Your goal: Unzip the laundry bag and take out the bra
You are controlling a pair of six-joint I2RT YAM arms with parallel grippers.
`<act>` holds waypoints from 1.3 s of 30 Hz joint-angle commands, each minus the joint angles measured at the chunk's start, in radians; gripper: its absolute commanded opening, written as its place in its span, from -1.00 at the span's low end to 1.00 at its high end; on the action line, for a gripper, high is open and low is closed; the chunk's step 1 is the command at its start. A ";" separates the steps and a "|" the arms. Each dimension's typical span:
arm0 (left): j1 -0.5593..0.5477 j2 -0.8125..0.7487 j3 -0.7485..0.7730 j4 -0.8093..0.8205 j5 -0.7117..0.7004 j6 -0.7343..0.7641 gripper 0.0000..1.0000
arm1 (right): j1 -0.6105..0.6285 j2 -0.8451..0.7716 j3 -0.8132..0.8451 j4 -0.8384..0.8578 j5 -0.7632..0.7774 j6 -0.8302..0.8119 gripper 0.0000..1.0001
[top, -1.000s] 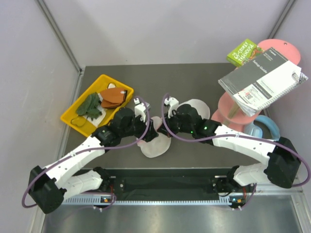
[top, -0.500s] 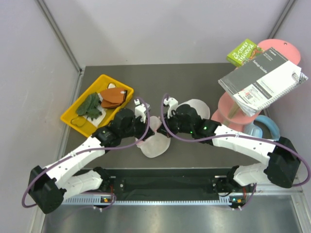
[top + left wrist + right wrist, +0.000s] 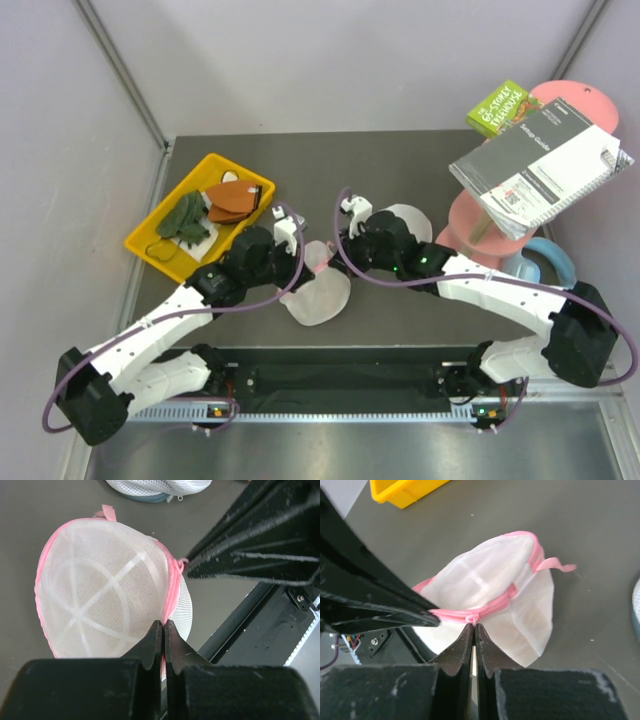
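Note:
The laundry bag [image 3: 322,292], a white mesh dome with a pink rim, lies on the table between both arms. In the left wrist view my left gripper [image 3: 164,623] is shut on the pink zipper edge of the laundry bag [image 3: 100,590]. In the right wrist view my right gripper [image 3: 473,625] is shut on the small pink zipper pull at the rim of the laundry bag [image 3: 490,587]. From above, the left gripper [image 3: 302,266] and right gripper [image 3: 338,262] meet over the bag's far side. The bra is hidden.
A yellow tray [image 3: 165,198] at the back left holds reddish-brown pieces and a dark green cloth. A plain white mesh dome [image 3: 412,220] lies behind the right wrist. At the right stand a pink rack [image 3: 470,235] with a booklet [image 3: 540,165] and a green book [image 3: 502,106].
My left gripper has shut onto the bag's pink zipper edge. The bag has shifted slightly. The right gripper has stayed shut on the zipper pull.

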 commanded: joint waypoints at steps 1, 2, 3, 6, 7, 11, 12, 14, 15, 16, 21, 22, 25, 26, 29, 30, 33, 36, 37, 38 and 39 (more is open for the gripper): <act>0.000 -0.033 -0.008 -0.031 -0.028 0.015 -1.00 | -0.046 0.020 0.037 0.012 0.020 -0.025 -1.00; 0.000 -0.034 -0.008 -0.034 -0.030 0.015 -1.00 | -0.063 0.023 0.034 0.014 0.017 -0.028 -1.00; 0.000 -0.036 -0.008 -0.039 -0.033 0.017 -1.00 | -0.069 0.026 0.031 0.017 0.009 -0.027 -1.00; 0.000 -0.036 -0.008 -0.052 -0.032 0.020 -1.00 | -0.098 0.038 0.025 0.026 -0.004 -0.035 -1.00; 0.000 -0.038 -0.008 -0.054 -0.030 0.020 -1.00 | -0.104 0.044 0.024 0.032 -0.006 -0.036 -1.00; 0.000 -0.041 -0.011 -0.059 -0.027 0.020 -1.00 | -0.129 0.063 0.020 0.046 -0.023 -0.042 -1.00; 0.000 -0.042 -0.013 -0.062 -0.025 0.020 -1.00 | -0.132 0.069 0.020 0.049 -0.028 -0.047 -1.00; 0.000 -0.047 -0.013 -0.063 -0.028 0.020 -1.00 | -0.141 0.087 0.020 0.057 -0.032 -0.048 -1.00; 0.000 -0.048 -0.013 -0.068 -0.031 0.020 -1.00 | -0.144 0.092 0.019 0.058 -0.037 -0.048 -1.00; 0.000 -0.053 -0.014 -0.069 -0.038 0.018 -1.00 | -0.147 0.101 0.017 0.064 -0.038 -0.048 -1.00; 0.000 -0.071 -0.019 -0.077 -0.044 0.015 -1.00 | -0.161 0.119 0.013 0.069 -0.049 -0.048 -1.00; 0.000 -0.071 -0.019 -0.076 -0.044 0.014 -1.00 | -0.160 0.121 0.014 0.067 -0.051 -0.048 -1.00; -0.001 -0.067 -0.024 -0.063 -0.019 0.006 -1.00 | -0.160 0.116 0.019 0.051 -0.057 -0.054 -1.00; -0.001 -0.061 -0.024 -0.050 -0.009 0.001 -1.00 | -0.161 0.112 0.019 0.046 -0.057 -0.056 -1.00; -0.012 -0.054 -0.028 -0.024 -0.033 -0.029 -0.50 | -0.160 0.090 0.002 0.029 -0.049 -0.054 -1.00; -0.015 -0.054 -0.034 -0.017 -0.056 -0.044 -0.33 | -0.160 0.083 -0.012 0.023 -0.037 -0.053 -1.00; -0.016 -0.062 -0.034 0.006 -0.108 -0.080 0.20 | -0.153 0.051 -0.041 -0.009 -0.012 -0.048 -1.00; -0.016 -0.087 -0.024 0.001 -0.234 -0.123 0.46 | -0.140 0.017 -0.061 -0.046 0.005 -0.048 -0.75; -0.016 -0.093 -0.024 -0.008 -0.380 -0.144 0.50 | -0.137 0.000 -0.065 -0.066 0.008 -0.050 -0.64; -0.015 -0.111 -0.022 -0.019 -0.448 -0.198 0.57 | -0.133 -0.008 -0.067 -0.077 0.009 -0.051 -0.49; -0.015 -0.120 -0.022 -0.035 -0.505 -0.221 0.60 | -0.130 -0.017 -0.068 -0.087 0.014 -0.054 -0.19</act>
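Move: The right gripper already pinches the laundry bag's zipper pull. The zipper's tab end lies about 6 cm ahead of it, nearly level sideways, some 4 cm lower; the laundry bag's middle is 5 cm back, 4 cm left and 5 cm below, and the white mesh bag roughly 7 cm ahead, 15 cm right and 8 cm below. From the left gripper, pinching the zipper edge, that tab end is about 9 cm ahead, 5 cm right and 4 cm below. Draw the zipper pull with the right gripper about 3 cm forward and 3 cm down, drifting slightly right, along the zipper towards its tab end, while the left keeps its pinch on the zipper edge. Pause, then let the left fingers open wide, easing forward-left and turning counter-clockwise as they clear the edge. Take the right another 4 cm right and 2–3 cm down, just opening to let go of the pull. ##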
